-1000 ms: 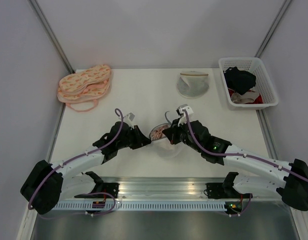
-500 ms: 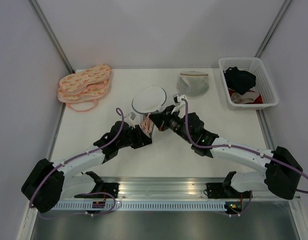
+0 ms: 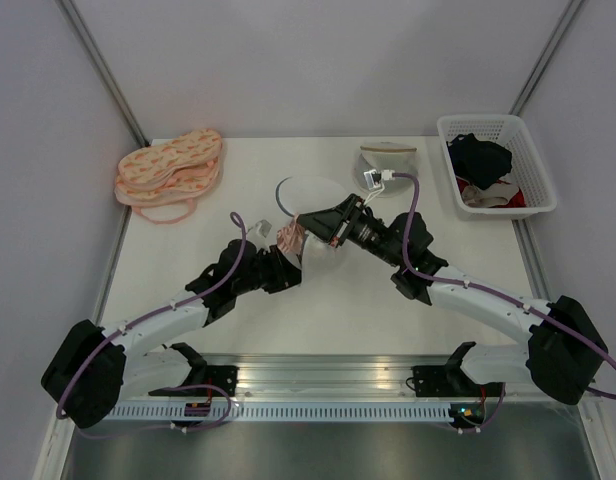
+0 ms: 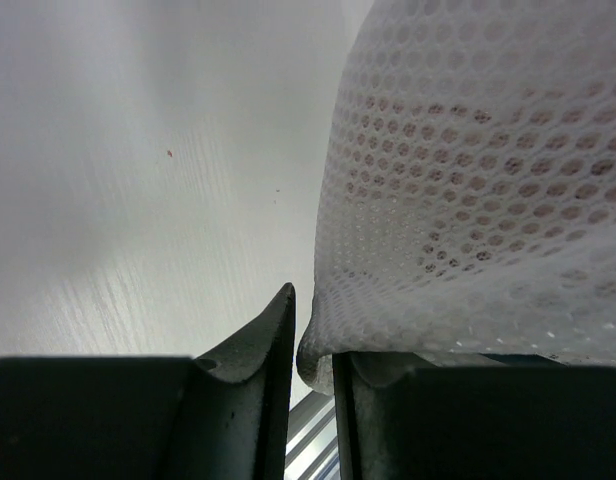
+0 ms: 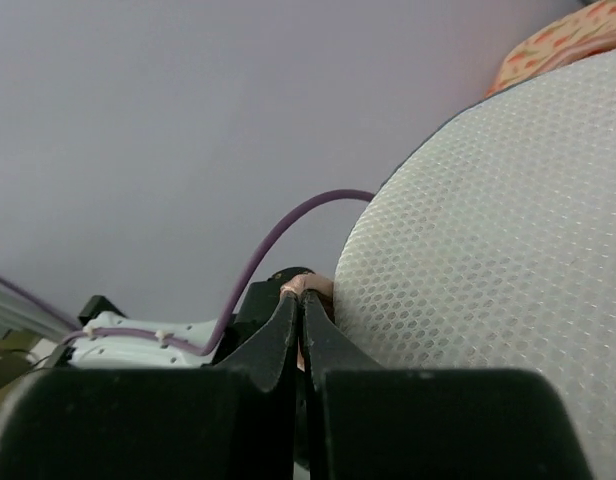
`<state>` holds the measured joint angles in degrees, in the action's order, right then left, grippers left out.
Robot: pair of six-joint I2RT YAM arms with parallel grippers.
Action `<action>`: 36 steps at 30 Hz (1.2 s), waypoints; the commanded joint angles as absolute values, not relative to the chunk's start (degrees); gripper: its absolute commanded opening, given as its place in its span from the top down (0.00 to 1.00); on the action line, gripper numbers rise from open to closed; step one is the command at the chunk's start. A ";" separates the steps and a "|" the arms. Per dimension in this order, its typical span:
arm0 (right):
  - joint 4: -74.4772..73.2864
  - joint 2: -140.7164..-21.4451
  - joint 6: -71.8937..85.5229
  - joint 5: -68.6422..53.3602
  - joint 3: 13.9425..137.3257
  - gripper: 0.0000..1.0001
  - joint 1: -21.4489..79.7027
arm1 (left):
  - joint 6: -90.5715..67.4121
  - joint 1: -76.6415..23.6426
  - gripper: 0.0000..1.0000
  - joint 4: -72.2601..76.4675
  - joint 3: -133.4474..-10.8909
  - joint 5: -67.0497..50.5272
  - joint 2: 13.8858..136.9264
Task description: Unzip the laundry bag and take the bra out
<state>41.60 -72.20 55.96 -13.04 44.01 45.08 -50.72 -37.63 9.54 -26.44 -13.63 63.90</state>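
Observation:
The laundry bag (image 3: 301, 193), round white mesh with a thin dark hoop rim, is lifted off the table between both arms, one round half turned up toward the back. My left gripper (image 3: 289, 264) is part open around a fold of its mesh edge; in the left wrist view the gripper (image 4: 313, 322) pinches the laundry bag (image 4: 468, 180) between its jaws. My right gripper (image 3: 310, 223) is raised beside the bag and shut. In the right wrist view, the gripper (image 5: 300, 300) pinches a bit of the pale pink bra (image 5: 314, 286) next to the mesh dome (image 5: 488, 250). The bra (image 3: 288, 238) shows between the two grippers.
A stack of peach patterned bras (image 3: 170, 170) lies at the back left. A greyer mesh bag with a beige band (image 3: 386, 167) sits at the back middle. A white basket (image 3: 488, 121) of dark clothes stands at the back right. Walls close the table's sides.
The right gripper has risen and swung back and left from low over the table's middle. The bag has come up with it and opened out. The left gripper has held its place.

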 commanded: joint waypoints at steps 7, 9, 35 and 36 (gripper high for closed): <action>48.69 -69.96 66.80 -43.22 45.36 1.00 43.51 | -47.11 -36.48 0.75 2.11 -29.70 -10.46 62.31; 50.27 -68.83 66.45 -48.39 44.21 0.99 43.59 | -46.06 -36.13 0.75 1.15 -31.55 -10.11 62.93; -24.07 -60.73 18.72 -22.17 57.92 0.99 45.53 | -45.26 -32.70 0.00 -12.48 -37.27 -3.17 55.29; -25.04 -60.65 17.85 -19.45 58.01 1.00 45.53 | -45.35 -32.61 0.00 -12.48 -36.83 -2.90 54.33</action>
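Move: The right fingers are shut at the upper end of the bra, which hangs about 8 cm below them, level ahead and some 2 cm to their left. The laundry bag's raised mesh flap stands roughly 5 cm ahead of them and 3 cm to the right, and the left gripper is about 3 cm back and 21 cm lower. From the left hand, which holds the bag's lower mesh, the bra lies about 3 cm ahead, 2 cm left and 13 cm above. The right hand keeps its fingers shut at the bra's upper end and swings straight back towards the robot about 12 cm, turning counter-clockwise some 35 degrees, then sinks about 8 cm while easing right and a little forward again, its fingers rolling over to point left and down. The left hand, still pinching the bag's mesh, first follows about 4 cm forward and a little up, then opens wide, lets the mesh go and draws off to the left and up, away from the bag. ##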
